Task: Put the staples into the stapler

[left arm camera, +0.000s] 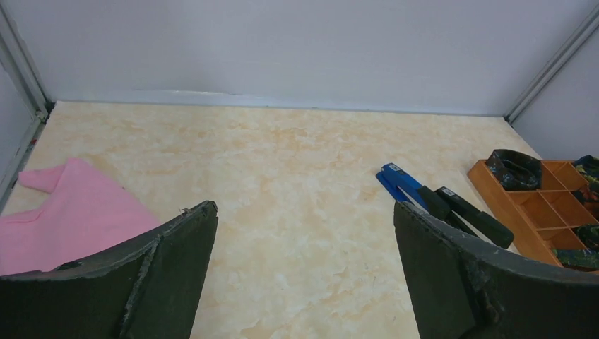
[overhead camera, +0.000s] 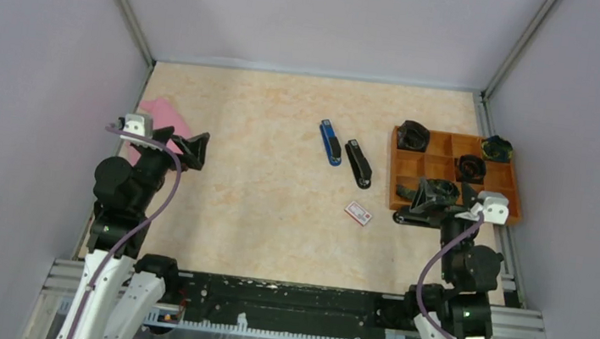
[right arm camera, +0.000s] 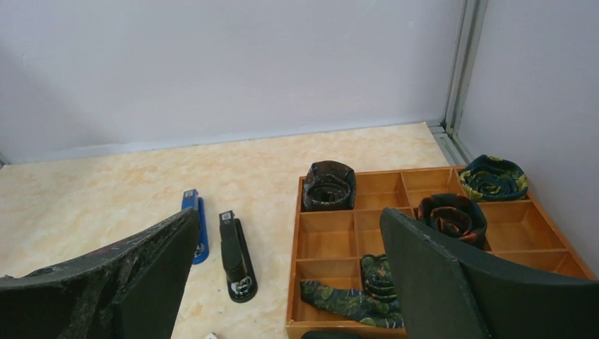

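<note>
Two staplers lie side by side mid-table: a blue stapler [overhead camera: 330, 142] [left arm camera: 395, 180] [right arm camera: 198, 224] and a black stapler [overhead camera: 358, 163] [left arm camera: 475, 216] [right arm camera: 236, 257]. The staples [overhead camera: 358, 214] are a small white box with red print, flat on the table just near of the black stapler. My left gripper [overhead camera: 199, 152] [left arm camera: 304, 212] hovers open and empty at the left, far from them. At the right, my right gripper [overhead camera: 410, 203] [right arm camera: 289, 219] is open and empty too, above the near left corner of the tray.
An orange wooden tray [overhead camera: 392, 171] [right arm camera: 294, 275] [left arm camera: 498, 194] with compartments holds several rolled ties at the right. A pink cloth [overhead camera: 162, 115] [left arm camera: 70, 212] lies at the left edge beside the left arm. Grey walls enclose the table.
</note>
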You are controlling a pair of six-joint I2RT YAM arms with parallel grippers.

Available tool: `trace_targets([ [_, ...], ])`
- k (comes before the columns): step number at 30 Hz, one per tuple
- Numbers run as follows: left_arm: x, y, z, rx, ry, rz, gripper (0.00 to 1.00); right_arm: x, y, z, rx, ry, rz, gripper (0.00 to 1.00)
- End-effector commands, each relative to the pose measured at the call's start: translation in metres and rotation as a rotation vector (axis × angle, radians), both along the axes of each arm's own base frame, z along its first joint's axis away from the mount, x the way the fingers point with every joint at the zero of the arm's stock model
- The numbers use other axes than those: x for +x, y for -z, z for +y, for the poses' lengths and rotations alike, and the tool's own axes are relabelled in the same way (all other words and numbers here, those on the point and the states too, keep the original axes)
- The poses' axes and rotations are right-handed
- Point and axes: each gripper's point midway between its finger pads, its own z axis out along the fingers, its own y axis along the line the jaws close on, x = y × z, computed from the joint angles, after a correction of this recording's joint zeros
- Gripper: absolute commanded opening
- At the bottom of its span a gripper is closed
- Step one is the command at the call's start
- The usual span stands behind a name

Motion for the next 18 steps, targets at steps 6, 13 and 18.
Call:
trace_targets([
  [6, -0.004, -0.009, -0.014, -0.021, 0.078, -0.046, 0.99, 0.017, 0.005, 0.033, 0.021, -0.172, 0.084, 0.99],
  [13, -0.005, -0.001, -0.029, -0.101, 0.149, 0.02, 0.99, 0.022, 0.026, 0.082, -0.067, -0.454, 0.214, 0.99],
  [18, -0.004, 0.013, -0.039, -0.147, 0.195, 0.132, 0.99, 0.024, 0.039, 0.095, -0.096, -0.542, 0.291, 0.99],
])
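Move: From the right hand, the staples lie about 11 cm to the left and 6 cm ahead, roughly 31 cm below. The black stapler is some 12 cm left and 20 cm ahead, the blue stapler about 20 cm left and 27 cm ahead; the wooden organizer's middle is 17 cm right and 20 cm ahead. From the left hand, the blue stapler lies about 29 cm right and 24 cm ahead, the staples some 40 cm right and 3 cm ahead. Swinging left and down towards the staples, the right hand travels about 8 cm left and 6 cm down with some 3 cm forward, while it tips down about 20 degrees and turns counter-clockwise; its open fingers touch nothing. The left hand, also open, starts drifting right, nearer the staplers, turning slightly clockwise. ##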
